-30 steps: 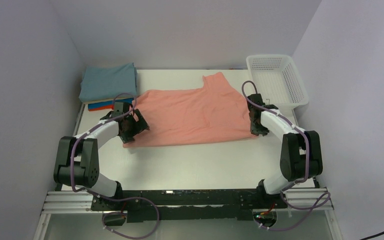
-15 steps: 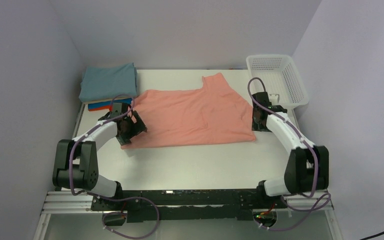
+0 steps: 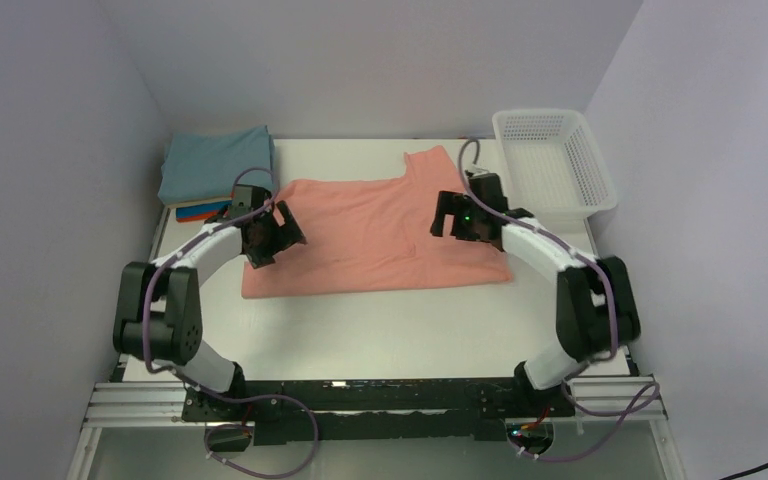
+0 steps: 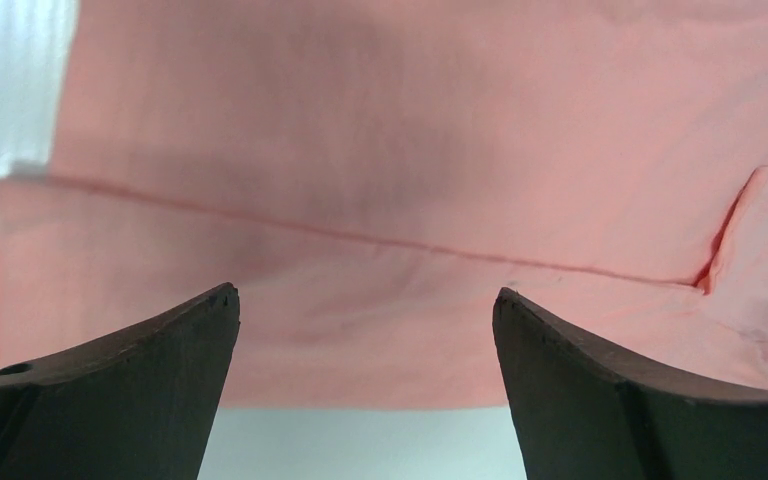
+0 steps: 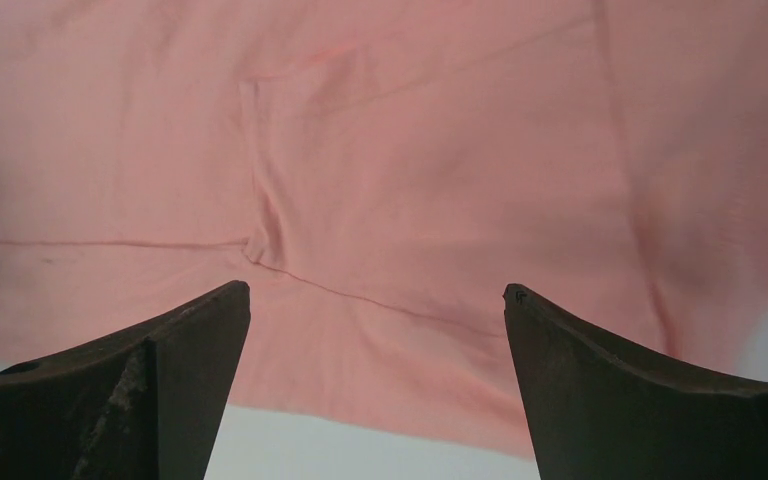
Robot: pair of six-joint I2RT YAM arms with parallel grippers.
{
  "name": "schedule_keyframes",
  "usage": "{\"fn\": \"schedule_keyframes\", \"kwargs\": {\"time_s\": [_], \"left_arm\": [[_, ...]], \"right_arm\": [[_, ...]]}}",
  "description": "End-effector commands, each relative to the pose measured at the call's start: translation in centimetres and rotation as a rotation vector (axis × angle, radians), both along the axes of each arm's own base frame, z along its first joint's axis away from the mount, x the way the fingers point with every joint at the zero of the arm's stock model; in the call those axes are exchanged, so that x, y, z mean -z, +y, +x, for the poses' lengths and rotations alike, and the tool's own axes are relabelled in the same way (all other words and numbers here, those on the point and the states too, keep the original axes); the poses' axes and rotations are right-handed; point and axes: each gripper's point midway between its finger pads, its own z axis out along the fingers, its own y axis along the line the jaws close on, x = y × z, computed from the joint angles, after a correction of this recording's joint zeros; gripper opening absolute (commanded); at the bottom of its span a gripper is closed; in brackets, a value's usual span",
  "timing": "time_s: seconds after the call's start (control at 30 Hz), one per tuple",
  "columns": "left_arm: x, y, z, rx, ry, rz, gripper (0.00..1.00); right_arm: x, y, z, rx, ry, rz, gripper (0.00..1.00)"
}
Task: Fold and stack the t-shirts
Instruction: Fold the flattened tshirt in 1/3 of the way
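A salmon-pink t-shirt (image 3: 375, 235) lies flat across the middle of the white table, one sleeve (image 3: 430, 160) pointing to the back. My left gripper (image 3: 280, 234) hovers open over its left part, nothing between the fingers; the left wrist view shows pink cloth (image 4: 360, 150) with a seam below the gripper (image 4: 365, 300). My right gripper (image 3: 447, 216) hangs open above the shirt's right part; its wrist view shows the gripper (image 5: 377, 295) over the cloth (image 5: 410, 150) and its near hem. A stack of folded t-shirts, teal (image 3: 218, 165) on top, sits at the back left.
A white mesh basket (image 3: 560, 150) stands at the back right corner. Bare white table (image 3: 380, 330) runs between the shirt's near edge and the arm bases. Grey walls close in on both sides and at the back.
My right gripper has opened, let go of the shirt's right edge and swung left over the cloth. The left gripper has shifted a little toward the back.
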Motion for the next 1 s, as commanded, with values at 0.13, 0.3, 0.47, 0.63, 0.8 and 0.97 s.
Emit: {"fn": "schedule_keyframes", "kwargs": {"time_s": [0.13,0.3,0.47,0.63,0.8,0.97], "left_arm": [[3.9,-1.8,-0.7,0.046,0.101,-0.023,0.99],[6.0,-0.9,-4.8,0.029,0.176,0.018,0.99],[7.9,-1.1,-10.9,0.056,0.267,0.005,0.99],[8.4,-1.1,-16.0,0.027,0.310,-0.008,0.99],[7.8,-0.5,-18.2,-0.006,0.292,-0.002,0.99],[6.3,-1.1,-18.5,0.012,0.256,-0.032,0.99]], "right_arm": [[7.1,1.9,0.3,0.042,0.170,-0.115,1.00],[9.9,1.2,-4.9,0.056,0.255,-0.116,1.00],[11.2,-0.3,-10.6,0.059,0.341,-0.136,1.00],[10.9,-0.8,-15.7,0.044,0.408,-0.151,1.00],[10.0,-1.6,-18.6,0.064,0.421,-0.133,1.00],[7.0,-0.4,-16.4,0.044,0.274,-0.060,1.00]]}}
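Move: The folded t-shirt lies under both open grippers. Its middle is about 25 cm right and 4 cm ahead of the left hand, its surface some 4 cm below; for the right hand it is roughly 22 cm left, 1 cm ahead and 8 cm below. The near edge runs about 9 cm behind each hand. The shirt stack stands 22 cm ahead and 14 cm left of the left hand, the white basket 20 cm ahead and 24 cm right of the right. Set both open grippers down on the t-shirt, the left dropping about 4 cm and the right about 8, then drag the cloth back across the table towards the bases, roughly 12 cm with the left and 16 with the right. Let the left drift slightly right; tip the right fingers some 15 degrees steeper, and keep both grippers wide open. ##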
